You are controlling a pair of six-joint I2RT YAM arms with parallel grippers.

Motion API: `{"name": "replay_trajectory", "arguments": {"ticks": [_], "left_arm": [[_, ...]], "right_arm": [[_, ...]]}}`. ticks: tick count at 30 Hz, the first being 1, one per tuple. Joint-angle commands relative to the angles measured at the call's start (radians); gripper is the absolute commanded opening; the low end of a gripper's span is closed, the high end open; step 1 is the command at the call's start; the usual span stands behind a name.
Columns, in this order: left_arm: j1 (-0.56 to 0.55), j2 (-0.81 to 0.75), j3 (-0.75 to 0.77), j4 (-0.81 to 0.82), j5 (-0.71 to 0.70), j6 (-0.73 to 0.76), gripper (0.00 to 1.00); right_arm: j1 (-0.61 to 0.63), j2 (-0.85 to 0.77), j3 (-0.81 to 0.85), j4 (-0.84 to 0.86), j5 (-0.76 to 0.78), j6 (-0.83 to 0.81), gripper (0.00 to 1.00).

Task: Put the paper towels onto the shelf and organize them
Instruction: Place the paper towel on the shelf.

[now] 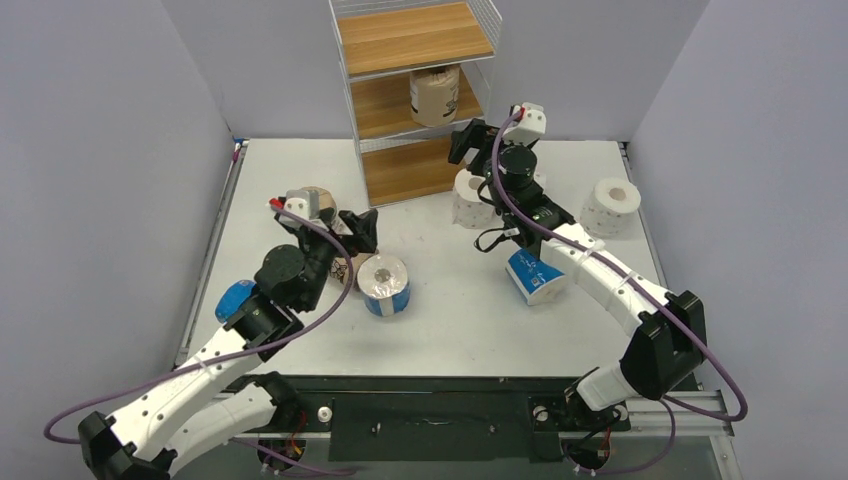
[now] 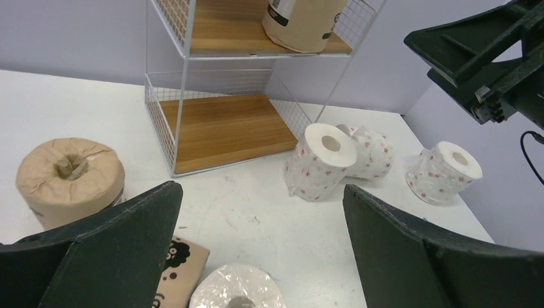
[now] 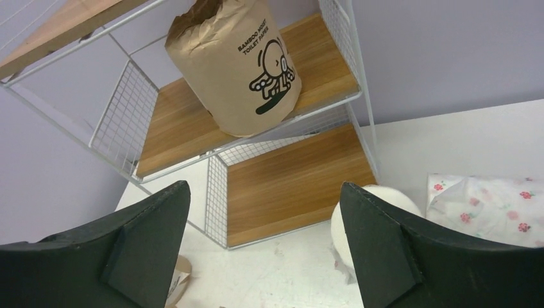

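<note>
The shelf [image 1: 415, 100] stands at the back, with one tan-brown paper towel roll [image 1: 435, 93] upright on its middle board. In the right wrist view that roll [image 3: 234, 64] sits beyond my right gripper [image 3: 264, 187], which is open and empty, just off the shelf's right front [image 1: 468, 140]. My left gripper [image 1: 362, 228] is open and empty above the table, over a blue-wrapped roll [image 1: 385, 285] and a lying tan roll [image 2: 183, 269]. Another tan roll [image 2: 70, 179] stands to its left. White rolls [image 2: 321, 160] [image 2: 446, 170] lie right of the shelf.
A blue roll [image 1: 535, 278] lies under the right arm, and another [image 1: 235, 298] is beside the left arm's elbow. The bottom shelf board [image 2: 224, 128] and the top board [image 1: 415, 35] are bare. Grey walls close in the table on three sides.
</note>
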Motion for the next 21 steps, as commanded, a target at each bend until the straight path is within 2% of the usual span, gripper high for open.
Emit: {"name": "replay_trajectory", "arguments": {"ticks": [1,5,10,17,21], "left_arm": [[0.000,-0.106,-0.055,-0.117,-0.031,-0.029,0.96],[0.000,-0.163,-0.085,-0.171,-0.029,-0.044,0.96],[-0.001,-0.193,-0.105,-0.256,-0.012,-0.067,0.96],[0.000,-0.248,-0.137,-0.257,-0.001,-0.090,0.96],[0.001,-0.247,-0.136,-0.264,-0.015,-0.054,0.96]], "right_arm": [[0.002,0.037,0.054,0.105,0.079,-0.049,0.82],[-0.009,0.071,0.048,0.177,0.093,-0.057,0.82],[-0.053,0.136,0.085,0.186,0.077,-0.016,0.80],[-0.069,0.208,0.153,0.166,0.025,-0.045,0.76],[-0.065,0.245,0.202,0.146,0.061,-0.066,0.79]]}}
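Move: The brown paper roll on the middle shelf is about 16 cm ahead of my right hand, 10 cm left and roughly level with it. The upright floral roll is 7 cm ahead, 1 cm left; the lying floral one 9 cm ahead, 10 cm right, both some 29 cm below. Under my left hand by about 26 cm, the blue-wrapped roll is 3 cm ahead and 4 cm right; the lying brown roll is 9 cm ahead, 4 cm left; the upright brown one 22 cm ahead, 13 cm left. With its fingers still wide, my right hand reaches about 7 cm forward towards the brown roll on the shelf, turning slightly clockwise, and stops short of it. Meanwhile my open left hand finishes drawing back and to the left, then sinks, some 6 cm in all, towards the blue-wrapped and lying brown rolls, its fingers tipping a little downward. ##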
